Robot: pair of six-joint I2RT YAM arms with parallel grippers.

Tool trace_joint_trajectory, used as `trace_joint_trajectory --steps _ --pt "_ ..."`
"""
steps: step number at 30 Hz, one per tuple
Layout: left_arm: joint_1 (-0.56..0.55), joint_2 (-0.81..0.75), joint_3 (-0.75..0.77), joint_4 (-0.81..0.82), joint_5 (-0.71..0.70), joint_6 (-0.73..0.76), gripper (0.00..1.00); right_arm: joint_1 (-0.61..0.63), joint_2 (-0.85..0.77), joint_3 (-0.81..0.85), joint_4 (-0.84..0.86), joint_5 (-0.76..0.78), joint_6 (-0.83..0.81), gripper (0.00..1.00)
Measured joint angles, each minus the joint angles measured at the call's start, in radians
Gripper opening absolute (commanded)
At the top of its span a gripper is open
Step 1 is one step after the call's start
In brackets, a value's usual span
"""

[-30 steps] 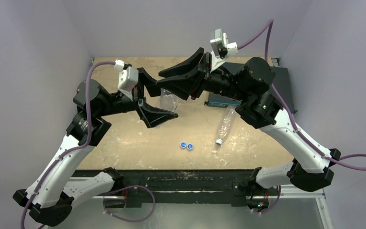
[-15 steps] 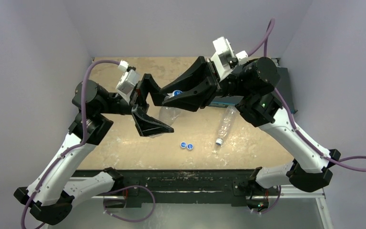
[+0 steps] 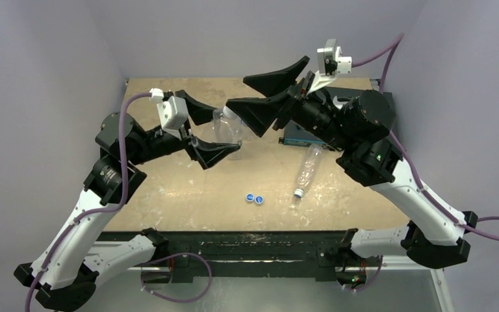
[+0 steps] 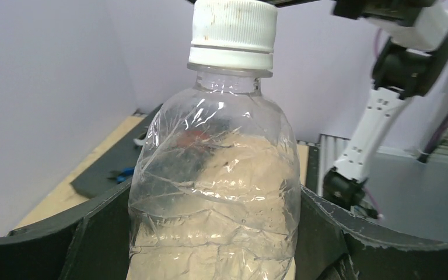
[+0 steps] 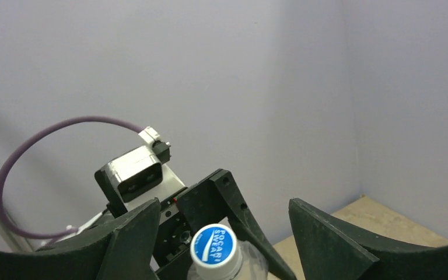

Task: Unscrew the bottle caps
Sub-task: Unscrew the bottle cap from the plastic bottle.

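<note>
My left gripper (image 3: 226, 132) (image 4: 213, 233) is shut on the body of a clear, crinkled, unlabelled bottle (image 3: 229, 130) (image 4: 216, 175) and holds it above the table. Its cap (image 4: 233, 32) (image 5: 213, 248), white-sided with a blue top and white mark, sits on the neck. My right gripper (image 3: 235, 92) (image 5: 224, 213) hangs open just over that cap, a finger on either side without touching it. A second clear bottle (image 3: 308, 168) lies on the table to the right, with a white cap (image 3: 297, 193) on. Two loose blue caps (image 3: 254, 198) lie near the front.
A flat blue-and-black object (image 3: 301, 138) lies behind the fallen bottle, under my right arm. A black box (image 3: 390, 120) sits at the table's right edge. Walls close in the table (image 3: 169, 195) at the left, back and right.
My right gripper, which was shut on the held bottle's cap, has opened and drawn back up and right. The cap stays on the neck. The left gripper shifted the bottle slightly.
</note>
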Motion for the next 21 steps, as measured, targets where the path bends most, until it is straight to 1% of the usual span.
trace_joint_trajectory --steps 3,9,13,17,21 --pt "0.0 0.0 -0.001 -0.021 -0.098 0.05 0.0 0.026 -0.006 -0.002 -0.017 0.089 0.0 0.7" --pt "0.0 0.001 -0.003 -0.029 -0.214 0.09 0.0 0.049 0.024 0.0 -0.054 0.2 -0.001 0.6" --pt "0.0 0.004 -0.003 -0.029 -0.259 0.1 0.0 0.056 0.068 0.016 -0.076 0.251 0.0 0.54" --pt "0.0 0.012 -0.003 -0.031 -0.285 0.101 0.0 0.06 0.103 0.031 -0.076 0.277 0.0 0.52" --pt "0.0 0.014 -0.004 -0.031 -0.302 0.102 0.0 0.068 0.13 0.061 -0.077 0.288 0.001 0.39"
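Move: Up in the air over the table, the white cap of the clear bottle lies about 4 cm below the right hand, some 2 cm to its left and 2 cm back. The standing blue-label bottle is roughly 20 cm farther out than the right hand, 1 cm right and 47 cm lower; the two loose caps lie about level with it, 1 cm right and 58 cm down. From the left hand, already gripping the bottle, the cap is about 9 cm above and 1 cm right. Bringing its wide-open fingers down around the cap for a fresh hold, the right hand travels about 5 cm forward, 4 cm down and 3 cm left, turning slightly clockwise, tipping down a little and narrowing its fingers by nearly half. The left hand keeps its grip and carries the bottle some 5.5 cm forward and a little left, swinging counter-clockwise just under 20 degrees. ##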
